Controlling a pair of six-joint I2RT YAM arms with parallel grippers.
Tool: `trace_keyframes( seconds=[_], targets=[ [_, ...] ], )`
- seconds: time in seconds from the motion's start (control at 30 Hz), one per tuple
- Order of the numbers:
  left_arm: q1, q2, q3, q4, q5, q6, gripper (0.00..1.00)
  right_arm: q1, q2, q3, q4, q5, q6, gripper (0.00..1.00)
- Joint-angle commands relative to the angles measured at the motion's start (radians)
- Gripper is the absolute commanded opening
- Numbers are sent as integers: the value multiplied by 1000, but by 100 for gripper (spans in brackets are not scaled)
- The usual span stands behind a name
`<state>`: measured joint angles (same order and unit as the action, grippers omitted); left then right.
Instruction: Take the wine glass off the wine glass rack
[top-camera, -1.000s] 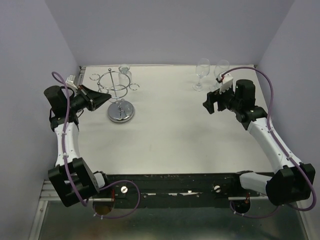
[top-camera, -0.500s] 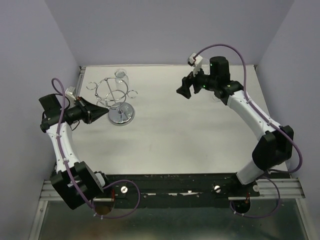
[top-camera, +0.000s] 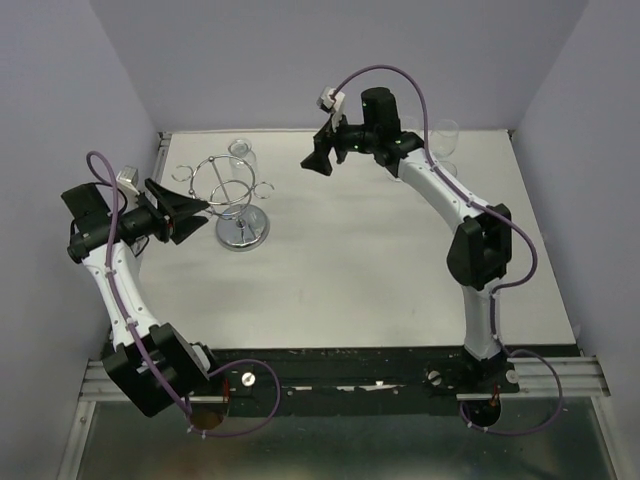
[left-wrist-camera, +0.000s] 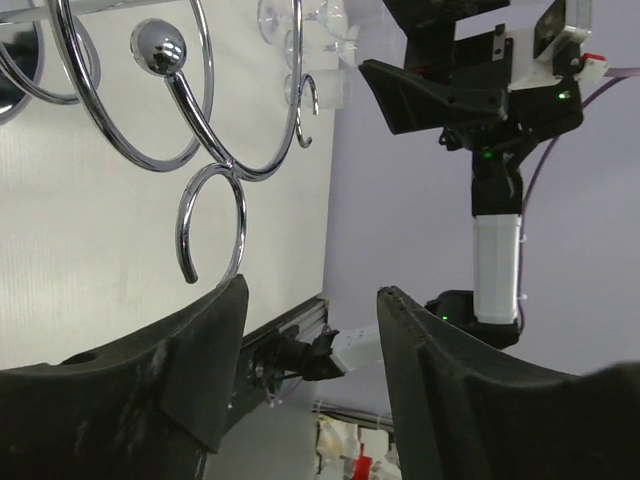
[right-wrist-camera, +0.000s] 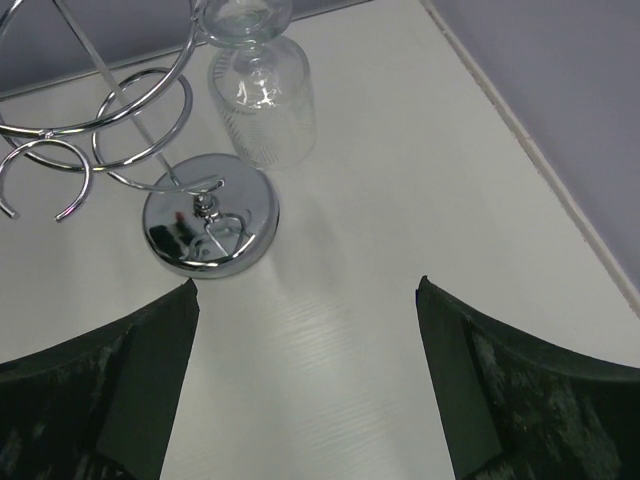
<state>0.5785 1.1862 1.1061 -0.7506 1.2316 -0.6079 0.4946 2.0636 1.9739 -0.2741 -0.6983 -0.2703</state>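
The chrome wine glass rack (top-camera: 232, 193) stands at the back left of the table on its round disc base (right-wrist-camera: 210, 215). One clear wine glass (top-camera: 243, 152) hangs bowl-down from the top ring on the far side (right-wrist-camera: 262, 95). My left gripper (top-camera: 192, 212) is just left of the rack, open, with nothing between its fingers; in the left wrist view (left-wrist-camera: 312, 288) a rack loop (left-wrist-camera: 212, 222) sits just above the left fingertip. My right gripper (top-camera: 317, 162) hovers to the right of the rack, wide open and empty (right-wrist-camera: 306, 284), looking down at the hanging glass and the base.
More wine glasses (top-camera: 446, 134) stand at the back right, partly hidden behind the right arm. The purple back wall runs close behind the rack. The right arm stretches across the table's back half.
The right arm has swung from the back right across to the left, close to the rack. The left gripper has opened and drawn slightly back from the rack.
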Motion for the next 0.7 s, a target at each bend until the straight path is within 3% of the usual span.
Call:
trace_keyframes(
  seconds=[0.0,0.03,0.07,0.1,0.37,0.67],
  targets=[
    [30,24,102,-212,-53,182,73,10,137,130,75,-99,25,97],
    [35,33,132,-258,-67,235,81,16,177,181,76,-124,28,97],
    [40,42,168,-307,-78,275,82,19,211,228,76,-145,32,98],
    [44,50,204,-355,-96,321,99,31,245,258,87,-165,43,98],
    [57,67,293,-521,-208,505,99,127,363,290,263,-176,86,100],
    [63,46,284,-494,-296,520,99,170,441,264,579,-83,267,100]
  ],
)
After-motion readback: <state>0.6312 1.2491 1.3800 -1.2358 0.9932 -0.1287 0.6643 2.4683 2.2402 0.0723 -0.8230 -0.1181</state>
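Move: The last wine glass hangs upside down on the far side of the rack, about 20 cm to the left of my right hand, some 3 cm farther out and 8 cm lower. The rack's ring stands about 23 cm left of that hand and 5 cm back; its empty right-side hook about 14 cm left and 7 cm back. From my left hand, the glass is some 16 cm ahead, 11 cm right and 9 cm lower. I swing my wide-open right hand about 14 cm left towards the hanging glass, sinking some 6 cm, easing forward at first, then back, and turning about 15 degrees counter-clockwise. Meanwhile my left hand opens fully beside the rack, rises a little and sinks again, backing off about 3 cm left and slightly back while its left side rolls up some 20 degrees. ##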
